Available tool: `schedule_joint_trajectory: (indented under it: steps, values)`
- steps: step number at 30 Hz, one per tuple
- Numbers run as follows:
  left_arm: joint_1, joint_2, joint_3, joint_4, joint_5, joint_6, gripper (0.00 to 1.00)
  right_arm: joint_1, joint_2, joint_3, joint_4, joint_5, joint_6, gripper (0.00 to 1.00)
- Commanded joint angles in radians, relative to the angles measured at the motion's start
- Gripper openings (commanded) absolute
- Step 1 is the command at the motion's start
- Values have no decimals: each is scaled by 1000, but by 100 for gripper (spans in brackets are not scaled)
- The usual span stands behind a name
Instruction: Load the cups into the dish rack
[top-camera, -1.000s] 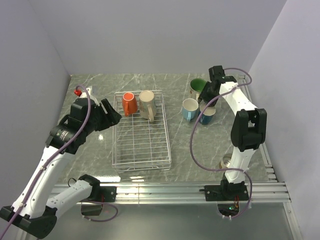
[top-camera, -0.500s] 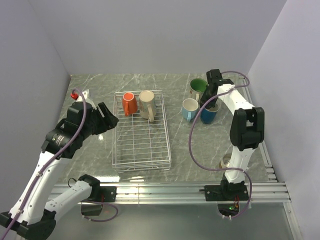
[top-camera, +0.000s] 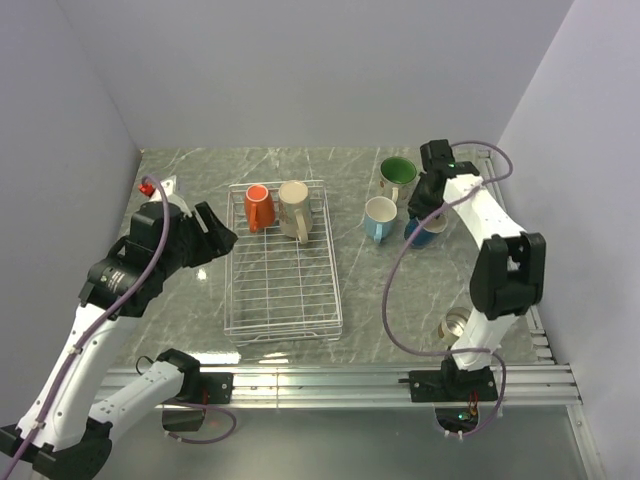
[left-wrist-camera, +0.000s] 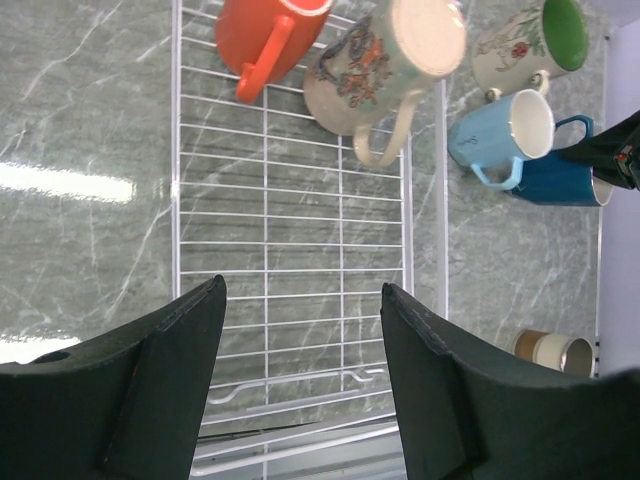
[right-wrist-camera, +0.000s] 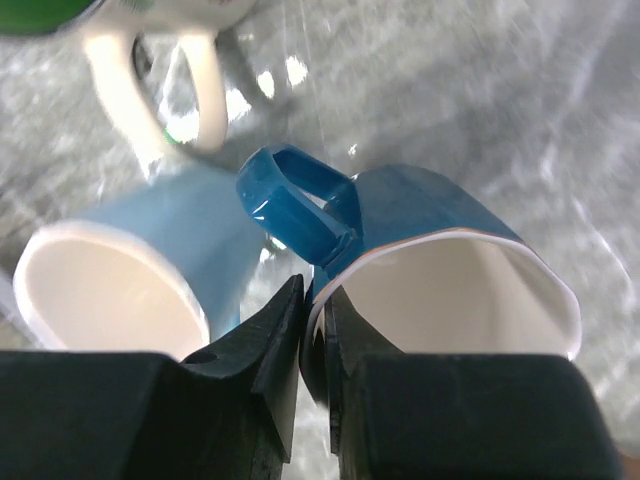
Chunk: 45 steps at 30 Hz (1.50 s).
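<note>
The white wire dish rack (top-camera: 283, 333) holds an orange-red mug (top-camera: 258, 207) and a tall beige mug (top-camera: 294, 208) standing upside down at its far end. Right of it stand a cream mug with a green inside (top-camera: 396, 175) and a light blue mug (top-camera: 379, 217). My right gripper (top-camera: 424, 208) is shut on the rim of the dark blue mug (right-wrist-camera: 440, 220), one finger inside and one outside beside the handle; the mug tilts. A small metallic cup (top-camera: 455, 326) sits by the right arm's base. My left gripper (left-wrist-camera: 302, 290) hangs open over the rack's near left part (left-wrist-camera: 300, 250), holding nothing.
Grey walls close in the marble table on the left, back and right. A metal rail (top-camera: 330, 380) runs along the near edge. The light blue mug (right-wrist-camera: 150, 250) sits just left of the held mug, and the cream mug's handle (right-wrist-camera: 170, 80) lies beyond it.
My right gripper shut on the dark blue mug's rim, and the mug has tipped and shifted slightly right. The left arm drew back a little to the left, still open.
</note>
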Motion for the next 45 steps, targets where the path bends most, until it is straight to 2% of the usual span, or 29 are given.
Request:
schedule_joint_trajectory:
  steps: [1, 8, 11, 12, 13, 15, 16, 17, 18, 19, 21, 23, 24, 27, 28, 30, 35, 38, 45]
  values:
    - [0, -6, 62, 57, 55, 42, 70, 2, -217, -5, -24, 22, -3, 0]
    - [0, -23, 47, 192, 232, 63, 70, 2, -426, -22, -71, -14, 20, 0]
    - [0, -38, 15, 290, 323, 54, 70, 4, -515, -22, -61, -124, 44, 0]
    - [0, -42, -9, 322, 384, 42, 70, 4, -543, -31, -10, -174, 69, 0]
    - [0, -52, -26, 383, 413, 34, 71, 2, -595, -65, 31, -316, 86, 0]
    - [1, -65, -87, 466, 522, -1, 73, 2, -643, -129, 163, -450, 183, 0]
    - [0, -81, -111, 505, 565, -16, 76, 2, -681, -155, 215, -577, 230, 0]
    - [0, -90, -137, 613, 608, -32, 77, 2, -701, -183, 269, -628, 280, 0]
    - [0, -101, -189, 655, 631, -73, 82, 1, -719, -210, 385, -679, 386, 0]
    - [0, -114, -210, 690, 651, -96, 90, 7, -755, -261, 445, -711, 443, 0]
    - [0, -128, -262, 767, 658, -139, 98, 8, -779, -319, 627, -813, 602, 0]
    - [0, -130, -281, 795, 674, -158, 99, 13, -804, -343, 721, -863, 687, 0]
    - [0, -125, -304, 847, 688, -185, 99, 16, -810, -362, 830, -879, 775, 0]
    - [0, -101, -347, 942, 739, -258, 99, 39, -818, -393, 991, -919, 914, 0]
    - [0, -89, -362, 1038, 757, -285, 99, 45, -821, -402, 1025, -922, 942, 0]
    - [0, -73, -393, 1115, 779, -345, 99, 68, -827, -419, 1085, -913, 1003, 0]
    - [0, -18, -408, 1273, 802, -380, 99, 148, -852, -494, 1176, -856, 1089, 0]
    - [0, 3, -430, 1382, 810, -429, 99, 238, -839, -518, 1239, -807, 1138, 0]
    - [-2, 27, -410, 1424, 808, -424, 99, 384, -775, -493, 1277, -741, 1138, 0]
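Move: The blue cup, already pinched by its rim in the right fingers, has its middle roughly 3 cm right of and 4 cm below them; the left gripper it is taken to is some 45 cm left, 18 cm back and 17 cm higher. The light-blue cup stands level, about 10 cm left, 6 cm down; the green cup 9 cm beyond it and 3 cm right. From the left hand, the blue cup is about 48 cm right, 18 cm ahead, 21 cm below. The blue cup, still pinched by its rim, is carried about 32 cm up and some 20 cm each left and back towards the left gripper, the right wrist rolling nearly a quarter turn, left side up. Meanwhile the left hand goes some 13 cm right and 10 cm up to meet it, turning clockwise about 40 degrees as its fingers open wide. ##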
